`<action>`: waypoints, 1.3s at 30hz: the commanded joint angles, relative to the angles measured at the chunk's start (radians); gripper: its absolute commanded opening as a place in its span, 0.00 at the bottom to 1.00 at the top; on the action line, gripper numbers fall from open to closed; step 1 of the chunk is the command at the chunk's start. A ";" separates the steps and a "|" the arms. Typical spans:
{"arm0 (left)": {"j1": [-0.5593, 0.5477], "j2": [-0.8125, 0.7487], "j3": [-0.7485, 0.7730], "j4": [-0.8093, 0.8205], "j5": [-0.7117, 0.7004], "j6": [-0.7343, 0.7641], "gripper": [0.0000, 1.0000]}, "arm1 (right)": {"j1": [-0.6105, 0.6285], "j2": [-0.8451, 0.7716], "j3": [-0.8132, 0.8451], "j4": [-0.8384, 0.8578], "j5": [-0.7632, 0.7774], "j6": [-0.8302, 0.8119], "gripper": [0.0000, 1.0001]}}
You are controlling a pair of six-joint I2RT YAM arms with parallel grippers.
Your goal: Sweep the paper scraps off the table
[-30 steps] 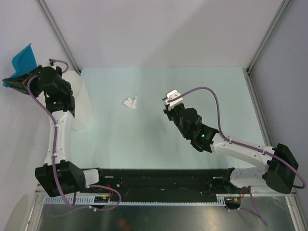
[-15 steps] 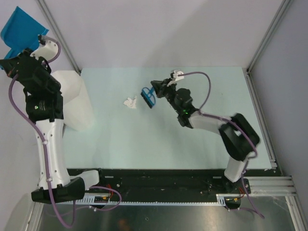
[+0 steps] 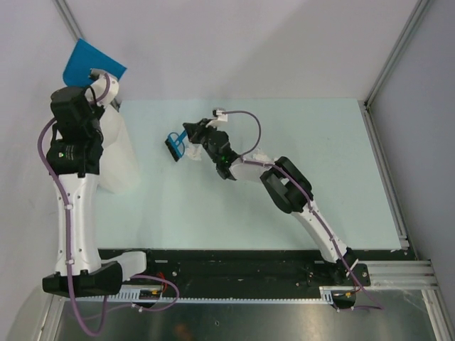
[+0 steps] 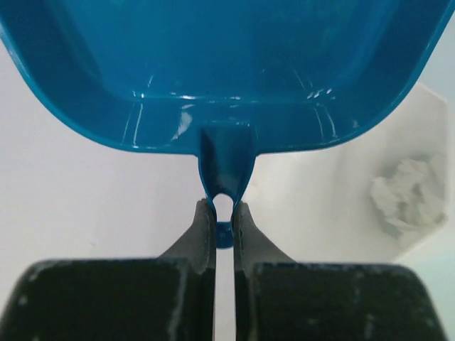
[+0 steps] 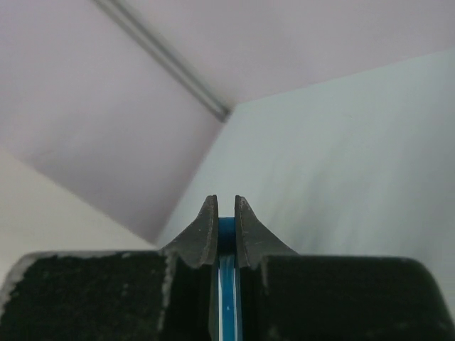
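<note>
My left gripper (image 3: 94, 79) is shut on the handle of a blue dustpan (image 3: 92, 65) and holds it high at the far left, over a tall white bin (image 3: 119, 153). In the left wrist view the gripper (image 4: 224, 211) pinches the dustpan (image 4: 227, 64) handle, and a crumpled paper scrap (image 4: 404, 200) lies inside the bin below. My right gripper (image 3: 195, 135) reaches far left over the mint-green table (image 3: 313, 142), shut on a blue brush (image 3: 175, 147). The right wrist view shows its fingers (image 5: 206, 231) clamped on the blue brush handle (image 5: 226, 298). I see a loose scrap on the table; the brush and gripper partly cover it.
Grey walls with metal frame rails (image 3: 394, 53) border the table at the back and right. The white bin stands at the table's left edge beside the left arm. A black rail (image 3: 227, 266) with both arm bases runs along the near edge.
The left arm swung the dustpan from the far left up and right, over the bin. The right arm stretched leftward, carrying the brush to where a scrap lay.
</note>
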State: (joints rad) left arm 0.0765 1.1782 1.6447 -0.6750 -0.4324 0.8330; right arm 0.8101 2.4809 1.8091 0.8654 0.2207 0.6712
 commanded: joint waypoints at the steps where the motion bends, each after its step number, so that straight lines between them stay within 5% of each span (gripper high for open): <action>1: -0.032 -0.025 -0.020 -0.098 0.122 -0.135 0.00 | 0.001 0.021 0.134 -0.234 0.230 -0.140 0.00; 5: -0.067 -0.023 -0.049 -0.130 0.149 -0.167 0.00 | -0.044 -0.052 -0.009 -0.348 0.246 -0.125 0.00; 14: -0.294 -0.009 -0.199 -0.175 0.122 -0.213 0.00 | -0.140 -0.423 -0.698 -0.182 0.103 -0.073 0.00; 19: -0.379 0.024 -0.279 -0.259 0.251 -0.291 0.00 | -0.143 -0.662 -0.991 -0.074 0.052 -0.116 0.00; 26: -0.415 0.109 -0.471 -0.271 0.354 -0.327 0.00 | -0.089 -1.009 -1.074 -0.167 0.064 -0.286 0.00; 30: -0.415 0.150 -0.552 -0.268 0.376 -0.298 0.00 | -0.063 -1.146 -1.076 -0.235 0.137 -0.540 0.00; 35: -0.442 0.270 -0.582 -0.265 0.417 -0.301 0.00 | -0.114 -1.191 -1.077 -0.287 0.242 -0.720 0.00; 39: -0.480 0.391 -0.560 -0.258 0.402 -0.296 0.00 | -0.166 -1.091 -1.077 -0.110 0.191 -0.916 0.00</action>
State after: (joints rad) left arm -0.3649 1.4845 1.0637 -0.9463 -0.0628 0.5488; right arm 0.6819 1.3048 0.7311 0.6437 0.4015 0.0036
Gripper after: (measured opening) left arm 0.050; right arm 0.075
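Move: The right hand, holding the brush, has the paper scrap almost straight below it, about 18 cm down and 2 cm ahead, with the brush head just to the scrap's left. A second scrap lies roughly 27 cm to that hand's right and 3 cm back. From the left hand, holding the dustpan high, the first scrap is about 21 cm ahead, 25 cm right and 44 cm below; the bin's middle is some 6 cm ahead, 2 cm left and 30 cm below. Down about 10 cm, then to the right and somewhat back for around 20 cm, the right hand sweeps the scrap with the brush, then lifts steeply and carries on rightward past it. Meanwhile the left hand brings the dustpan down from beside the bin, some 35 cm down and nearly 20 right, towards the scrap, tipping over about 65 degrees; both grips stay shut. ##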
